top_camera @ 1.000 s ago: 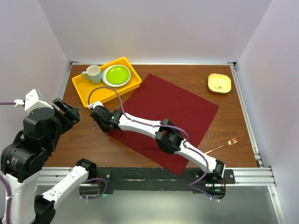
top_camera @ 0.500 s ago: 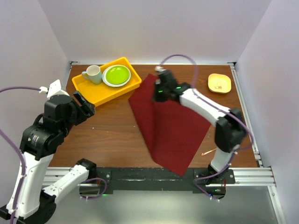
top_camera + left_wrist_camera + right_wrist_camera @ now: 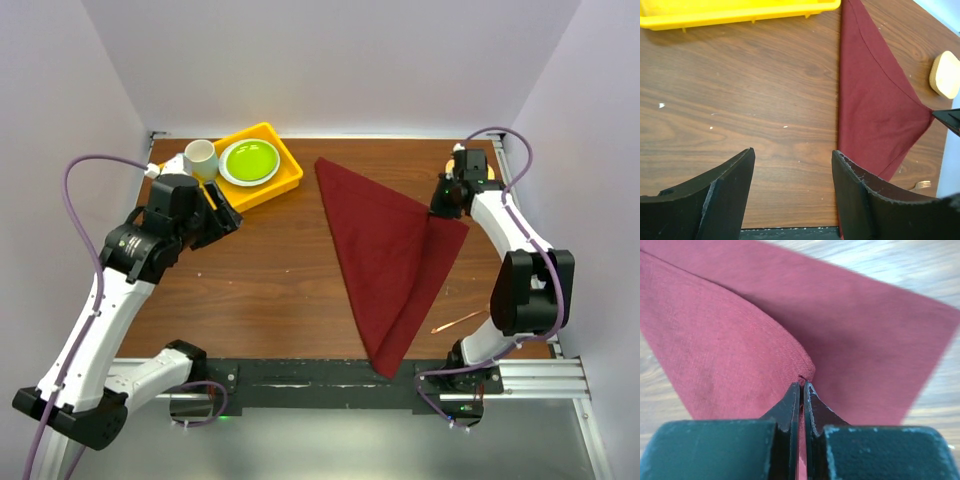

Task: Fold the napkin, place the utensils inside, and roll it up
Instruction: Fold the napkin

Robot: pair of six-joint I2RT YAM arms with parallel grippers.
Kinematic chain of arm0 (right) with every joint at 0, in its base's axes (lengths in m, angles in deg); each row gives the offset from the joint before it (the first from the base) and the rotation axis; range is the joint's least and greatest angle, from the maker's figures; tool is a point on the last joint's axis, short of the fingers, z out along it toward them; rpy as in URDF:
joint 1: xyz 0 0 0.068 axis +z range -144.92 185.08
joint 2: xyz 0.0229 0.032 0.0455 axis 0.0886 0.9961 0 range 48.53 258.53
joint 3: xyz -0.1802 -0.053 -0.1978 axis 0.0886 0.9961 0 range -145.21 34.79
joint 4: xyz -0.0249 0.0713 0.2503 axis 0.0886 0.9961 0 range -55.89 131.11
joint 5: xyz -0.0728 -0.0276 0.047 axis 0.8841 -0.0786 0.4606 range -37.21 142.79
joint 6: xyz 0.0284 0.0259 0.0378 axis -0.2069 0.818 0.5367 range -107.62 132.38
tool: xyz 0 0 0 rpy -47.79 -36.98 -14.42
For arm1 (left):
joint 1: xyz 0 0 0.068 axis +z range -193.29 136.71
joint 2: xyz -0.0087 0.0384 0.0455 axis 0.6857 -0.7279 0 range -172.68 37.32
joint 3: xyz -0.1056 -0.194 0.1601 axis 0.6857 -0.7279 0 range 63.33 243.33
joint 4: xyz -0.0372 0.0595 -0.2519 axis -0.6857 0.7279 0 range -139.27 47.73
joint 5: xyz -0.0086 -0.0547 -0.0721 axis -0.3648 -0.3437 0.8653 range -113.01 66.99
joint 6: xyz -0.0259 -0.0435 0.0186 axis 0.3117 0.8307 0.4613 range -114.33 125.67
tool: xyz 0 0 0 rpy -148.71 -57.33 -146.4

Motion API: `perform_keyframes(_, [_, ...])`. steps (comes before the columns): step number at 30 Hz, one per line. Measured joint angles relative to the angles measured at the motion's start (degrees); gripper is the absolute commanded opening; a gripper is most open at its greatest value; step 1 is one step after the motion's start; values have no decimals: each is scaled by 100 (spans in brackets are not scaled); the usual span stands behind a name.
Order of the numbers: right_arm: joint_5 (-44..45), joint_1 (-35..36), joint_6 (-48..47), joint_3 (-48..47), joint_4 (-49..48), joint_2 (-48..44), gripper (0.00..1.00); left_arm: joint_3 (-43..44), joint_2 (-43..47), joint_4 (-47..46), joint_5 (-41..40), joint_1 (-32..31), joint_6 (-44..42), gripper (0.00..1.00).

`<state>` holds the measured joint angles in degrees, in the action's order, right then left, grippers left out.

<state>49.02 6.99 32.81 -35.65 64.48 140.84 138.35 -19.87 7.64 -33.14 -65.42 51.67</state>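
Observation:
The dark red napkin (image 3: 390, 250) is being folded into a triangle on the wooden table, its long edge running from the back centre to the front edge. My right gripper (image 3: 441, 210) is shut on the cloth's upper corner near the right point of the triangle; in the right wrist view the pinched fold (image 3: 715, 340) rises from the closed fingertips of that gripper (image 3: 801, 384). The copper fork (image 3: 460, 321) lies on bare wood right of the napkin, near the front. My left gripper (image 3: 225, 215) hovers open and empty left of the napkin (image 3: 875, 95), beside the tray.
A yellow tray (image 3: 270, 190) at the back left holds a green plate (image 3: 249, 160) and a mug (image 3: 200, 155). A small pale yellow dish (image 3: 946, 75) sits at the back right. Grey walls enclose the table on three sides.
My right gripper carried the napkin's left corner up and across toward the right corner, to turn the flat square into a triangle. The left arm swung in from the left edge toward the tray.

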Motion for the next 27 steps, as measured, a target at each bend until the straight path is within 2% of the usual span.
perform_keyframes(8, [87, -608, -155, -111, 166, 142, 0, -4, -46, -293, 411, 0, -7, 71])
perform_keyframes(18, [280, -697, -251, -114, 109, 302, 0, -7, -61, -564, 715, 0, -13, 71])
perform_keyframes(27, [343, -782, -323, -332, -48, 938, 0, -7, -264, -667, 863, 0, -15, 71])
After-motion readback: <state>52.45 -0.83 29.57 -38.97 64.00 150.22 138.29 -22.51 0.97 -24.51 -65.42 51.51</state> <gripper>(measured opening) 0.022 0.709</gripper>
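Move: About 12 cm to the right of the right hand, nearly level with it in reach and some 9 cm lower, lies the napkin's flat right corner, where the pinched opposite corner is being taken. The yellow dish stands about 18 cm ahead and 15 cm to the hand's right; the fork lies roughly 22 cm back and 8 cm to its right, both also low. From the raised, empty left hand, that napkin corner is some 58 cm right, 15 cm ahead and 27 cm below. Keeping its shut fingers on the napkin's lifted corner, the right hand carries it about 7 cm right towards the flat right corner, quickly at first, then slower while it sinks some 4 cm and edges slightly forward, turning a little clockwise. The open left hand, touching nothing, drifts about 3 cm right and a little forward. ##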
